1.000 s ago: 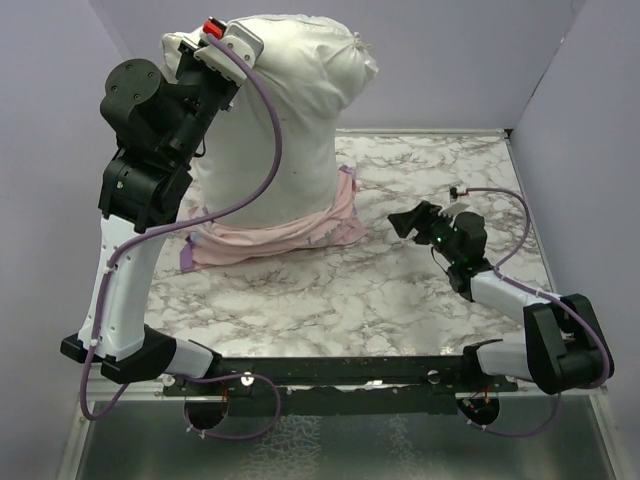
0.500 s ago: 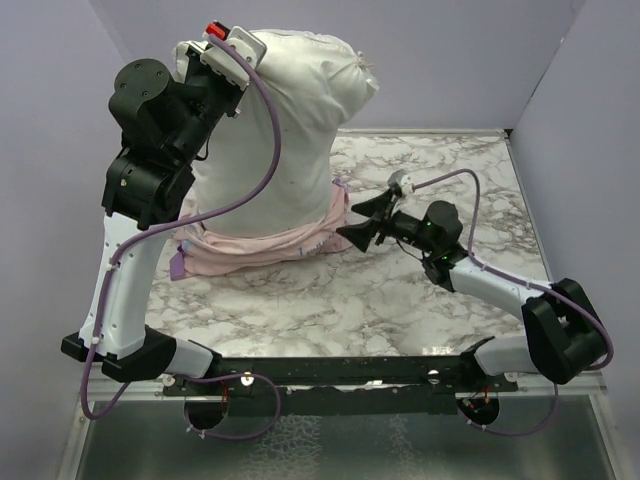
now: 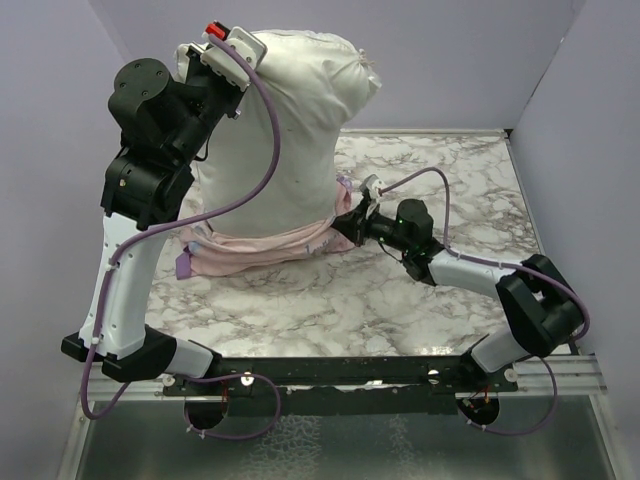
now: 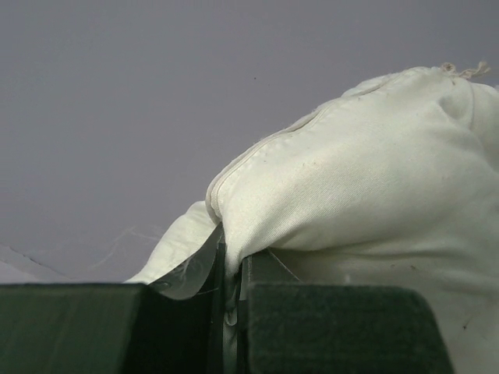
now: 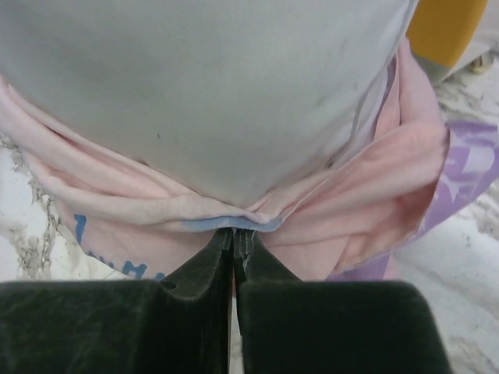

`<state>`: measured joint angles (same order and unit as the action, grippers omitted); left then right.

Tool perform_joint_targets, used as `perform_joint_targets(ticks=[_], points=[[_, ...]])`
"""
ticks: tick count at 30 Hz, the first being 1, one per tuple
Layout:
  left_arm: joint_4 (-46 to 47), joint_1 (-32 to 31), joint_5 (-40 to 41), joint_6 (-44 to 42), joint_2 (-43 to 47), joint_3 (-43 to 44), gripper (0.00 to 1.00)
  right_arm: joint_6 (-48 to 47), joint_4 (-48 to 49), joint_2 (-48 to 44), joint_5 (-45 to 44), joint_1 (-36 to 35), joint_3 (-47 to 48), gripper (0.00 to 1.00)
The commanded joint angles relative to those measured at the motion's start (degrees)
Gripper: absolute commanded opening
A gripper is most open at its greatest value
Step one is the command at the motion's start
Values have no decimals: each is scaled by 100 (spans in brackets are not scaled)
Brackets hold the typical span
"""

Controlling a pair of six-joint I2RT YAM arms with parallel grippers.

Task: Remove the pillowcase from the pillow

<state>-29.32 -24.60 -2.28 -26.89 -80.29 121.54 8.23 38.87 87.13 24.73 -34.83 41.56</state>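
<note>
The off-white pillow (image 3: 290, 120) stands upright, held high by its top-left corner, where my left gripper (image 3: 200, 62) is shut. The left wrist view shows pillow (image 4: 374, 179) fabric pinched between those closed fingers of the left gripper (image 4: 230, 273). The pillowcase (image 3: 260, 245) is bunched round the pillow's bottom end on the table, pale pink inside showing and purple at the edges. My right gripper (image 3: 343, 222) is at its right side, low over the table. In the right wrist view the right gripper (image 5: 235, 238) is shut on the pillowcase (image 5: 374, 210) at its bluish hem, below the pillow (image 5: 218, 93).
The marble table (image 3: 440, 170) extends right of and in front of the pillow. Purple walls close in at the back and both sides. Part of a yellow-orange object (image 5: 444, 31) shows behind the pillow in the right wrist view.
The right arm swung left from the table's right side to the pillowcase, and its open jaws closed on the hem. The left arm kept holding the pillow up.
</note>
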Motion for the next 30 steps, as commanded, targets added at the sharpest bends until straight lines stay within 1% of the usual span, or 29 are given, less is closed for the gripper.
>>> perform_joint_targets(ticks=[1,4,7,11,12,13,14,15,16,18,19,20,22,23,27,30], points=[[709,-2,-152,64,212,446,0,291,208,145,-487,-24,-591,1],[854,-2,-114,107,203,514,0,468,509,178,-634,-33,-1065,1],[1031,-2,-51,189,192,530,0,470,548,163,-749,-54,-1349,1],[1394,-1,67,389,208,455,0,353,156,-167,-842,-59,-1385,1],[1424,-1,23,470,207,457,0,308,-8,-399,-861,-52,-1327,1],[1379,-1,-71,500,193,477,0,263,-147,-669,-891,-58,-1238,4],[1257,-5,-186,549,175,498,0,217,-402,-957,-938,-51,-1051,19],[1125,-4,-336,611,160,503,0,119,-767,-1250,-1030,-50,-791,39],[941,-1,-504,654,160,484,0,-46,-1146,-1501,-1031,-46,-435,54],[572,-8,-813,764,153,379,0,-375,-1818,-1914,-845,-42,345,72],[433,-8,-920,846,163,290,0,-491,-2115,-1984,-725,-42,767,80],[357,-11,-1018,911,189,150,0,-599,-2340,-2083,-556,-42,1166,85],[257,-15,-1190,973,263,-153,0,-770,-2696,-2143,-255,-42,1942,93],[235,-29,-1245,986,301,-282,0,-835,-2845,-2143,-102,-42,2286,96],[-14,-99,-1390,962,339,-527,0,-1038,-3280,-1976,401,-42,3501,98],[-187,-186,-1604,1031,307,-573,0,-1197,-3576,-1516,775,-46,4429,99]])
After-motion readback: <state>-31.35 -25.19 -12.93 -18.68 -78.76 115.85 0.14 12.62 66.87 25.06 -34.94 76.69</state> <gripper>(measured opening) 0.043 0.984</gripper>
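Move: The right fingers already pinch a fold at the pillowcase's right side; the case's middle lies about 16 cm to their left, level ahead and 7 cm lower. From there the pillow's middle is some 12 cm left, 6 ahead and 17 up, its knotted corner roughly 13 ahead, 5 right and 30 up. From the left hand, gripping another pillow corner, the pillow's middle is about 4 cm ahead, 4 right and 25 below. Still pinching the fold of pillowcase, the right hand drags it down some 9 cm, also back and to the right, then opens wide, lets go and climbs fast by about 40 cm, fingers tipping upward, to come beside the pillow's upper right side. The left hand keeps its grip on the pillow corner, nearly still at first, then sinks and shifts right, about 4 cm each. ##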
